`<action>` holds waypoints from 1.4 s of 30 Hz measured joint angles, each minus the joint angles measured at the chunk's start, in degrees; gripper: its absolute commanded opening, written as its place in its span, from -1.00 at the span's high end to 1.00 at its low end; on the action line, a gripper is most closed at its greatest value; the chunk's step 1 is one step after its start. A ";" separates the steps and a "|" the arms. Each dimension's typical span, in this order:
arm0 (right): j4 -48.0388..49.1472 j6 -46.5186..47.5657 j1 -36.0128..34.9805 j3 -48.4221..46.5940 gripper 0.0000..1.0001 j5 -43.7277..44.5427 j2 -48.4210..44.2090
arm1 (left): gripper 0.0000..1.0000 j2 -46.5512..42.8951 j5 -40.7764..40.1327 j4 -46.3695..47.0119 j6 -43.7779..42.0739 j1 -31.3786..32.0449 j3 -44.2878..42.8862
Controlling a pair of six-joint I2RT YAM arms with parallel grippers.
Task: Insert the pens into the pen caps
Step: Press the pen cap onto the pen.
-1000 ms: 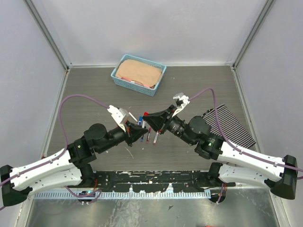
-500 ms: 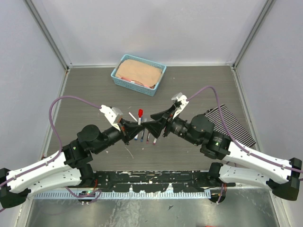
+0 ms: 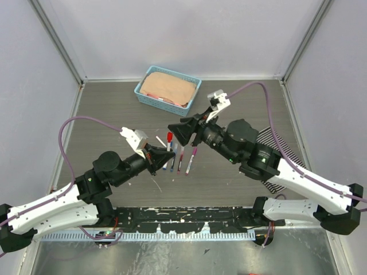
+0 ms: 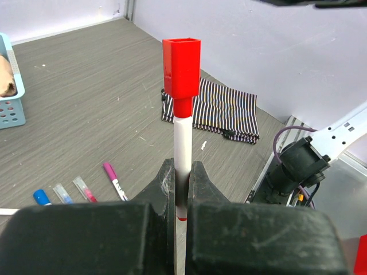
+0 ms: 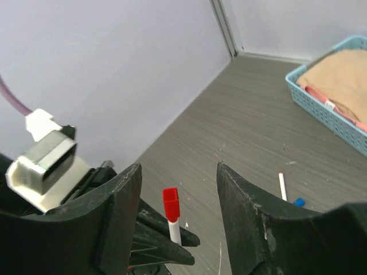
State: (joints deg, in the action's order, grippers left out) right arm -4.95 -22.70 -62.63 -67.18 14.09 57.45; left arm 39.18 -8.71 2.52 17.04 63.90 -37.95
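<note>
My left gripper (image 4: 182,179) is shut on the white barrel of a pen (image 4: 182,140) and holds it upright. A red pen cap (image 4: 182,64) sits on that pen's upper end, also visible as the red cap (image 3: 170,137) from above. My right gripper (image 5: 179,169) is open, its fingers apart on either side of the red cap (image 5: 170,203) and back from it, touching nothing. Several more pens lie side by side on the table, among them a magenta one (image 3: 193,156). A loose white pen (image 5: 282,186) lies near a blue cap (image 5: 299,201).
A blue basket (image 3: 140,91) holding a tan cloth stands at the back of the table. A striped cloth (image 3: 287,152) lies on the right, under my right arm. Grey walls close the table on three sides.
My right gripper has opened, let go of the red cap and risen, mostly straight up. The cap stays on the pen that my left gripper holds.
</note>
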 measured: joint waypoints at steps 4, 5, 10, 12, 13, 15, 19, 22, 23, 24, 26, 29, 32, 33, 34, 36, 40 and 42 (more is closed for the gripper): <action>-3.02 -1.18 0.00 -1.60 -0.05 0.35 4.42 | 1.00 0.20 0.17 0.09 0.24 0.00 0.00; -3.91 -1.38 0.00 -1.73 -0.02 0.17 5.38 | 1.00 0.24 0.20 0.13 0.39 0.00 0.00; -5.27 -2.16 0.00 -2.08 0.27 -2.23 8.02 | 1.00 0.33 0.22 0.00 1.03 0.00 0.02; -5.49 -2.62 -0.04 -2.10 0.43 -2.99 8.09 | 1.00 0.35 0.24 0.04 1.22 0.00 0.04; -5.49 -2.78 -0.07 -2.12 0.51 -3.21 8.09 | 1.00 0.35 0.26 0.04 1.27 0.00 0.04; -5.40 -3.08 -0.24 -2.16 0.66 -3.76 8.09 | 1.00 0.39 0.37 0.02 1.40 0.00 0.04; -5.42 -3.17 -0.31 -2.16 0.98 -4.20 8.07 | 1.00 0.44 0.52 -0.04 1.66 0.00 0.04; -5.42 -2.91 -0.31 -2.14 0.99 -4.50 8.07 | 1.00 0.52 0.48 -0.04 1.68 0.00 0.04; -5.35 -2.67 -0.31 -2.10 0.99 -4.72 8.07 | 1.00 0.52 0.48 -0.04 1.66 0.00 0.04; -4.98 -2.34 -0.31 -1.88 0.99 -5.07 8.04 | 1.00 0.52 0.39 -0.04 1.64 0.00 0.04; -4.04 -1.40 -0.26 -1.29 0.99 -5.88 7.93 | 1.00 0.52 0.20 -0.07 1.55 0.00 0.04; -2.89 -0.15 -0.11 -0.52 0.99 -7.32 7.58 | 1.00 0.50 0.11 -0.09 1.16 0.00 0.04; -1.92 0.68 0.20 0.37 0.99 -8.85 7.02 | 1.00 0.52 0.22 -0.09 0.44 0.02 0.00; -1.55 0.87 0.28 0.72 0.99 -9.29 6.84 | 1.00 0.55 0.26 -0.20 0.11 0.04 -0.07; -1.20 0.96 0.37 1.01 0.99 -9.57 6.69 | 1.00 0.66 0.28 -0.39 -0.20 0.07 -0.26; -0.17 1.01 0.48 1.92 0.99 -9.92 6.14 | 1.00 0.96 0.37 -0.81 -0.68 0.09 -0.72; 2.51 0.02 0.48 5.27 0.99 -9.92 4.13 | 1.00 1.44 1.16 -2.03 -1.57 0.35 -1.40; 4.33 -0.90 0.46 7.52 0.99 -9.73 2.95 | 1.00 1.81 1.66 -2.93 -1.86 0.39 -1.75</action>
State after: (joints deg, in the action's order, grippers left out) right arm -0.62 -23.59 -62.17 -59.66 4.36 60.40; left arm 40.99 -7.05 -0.40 15.18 64.29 -39.70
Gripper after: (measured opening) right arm 0.223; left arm 0.047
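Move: The red cap already sits on the upright pen in the left fingers, about 7 cm above the left hand and 1 cm ahead. From the open right hand, the cap is some 4 cm left and 6 cm down, neither ahead nor back; the left fingers are 7 cm beneath the cap. On the table about 29 cm below the left hand lie the blue marker, 9 cm ahead and 3 left, and the pink pen, 8 ahead and 7 right. Bring the right gripper down about 5 cm and left 4 cm onto the red cap, tipping its fingers slightly down, and pinch the cap from its side. Keep that grip, turn the wrist a little counter-clockwise, then press down and back roughly 1 cm while the left gripper keeps hold of the pen, giving slightly downward under the push. ##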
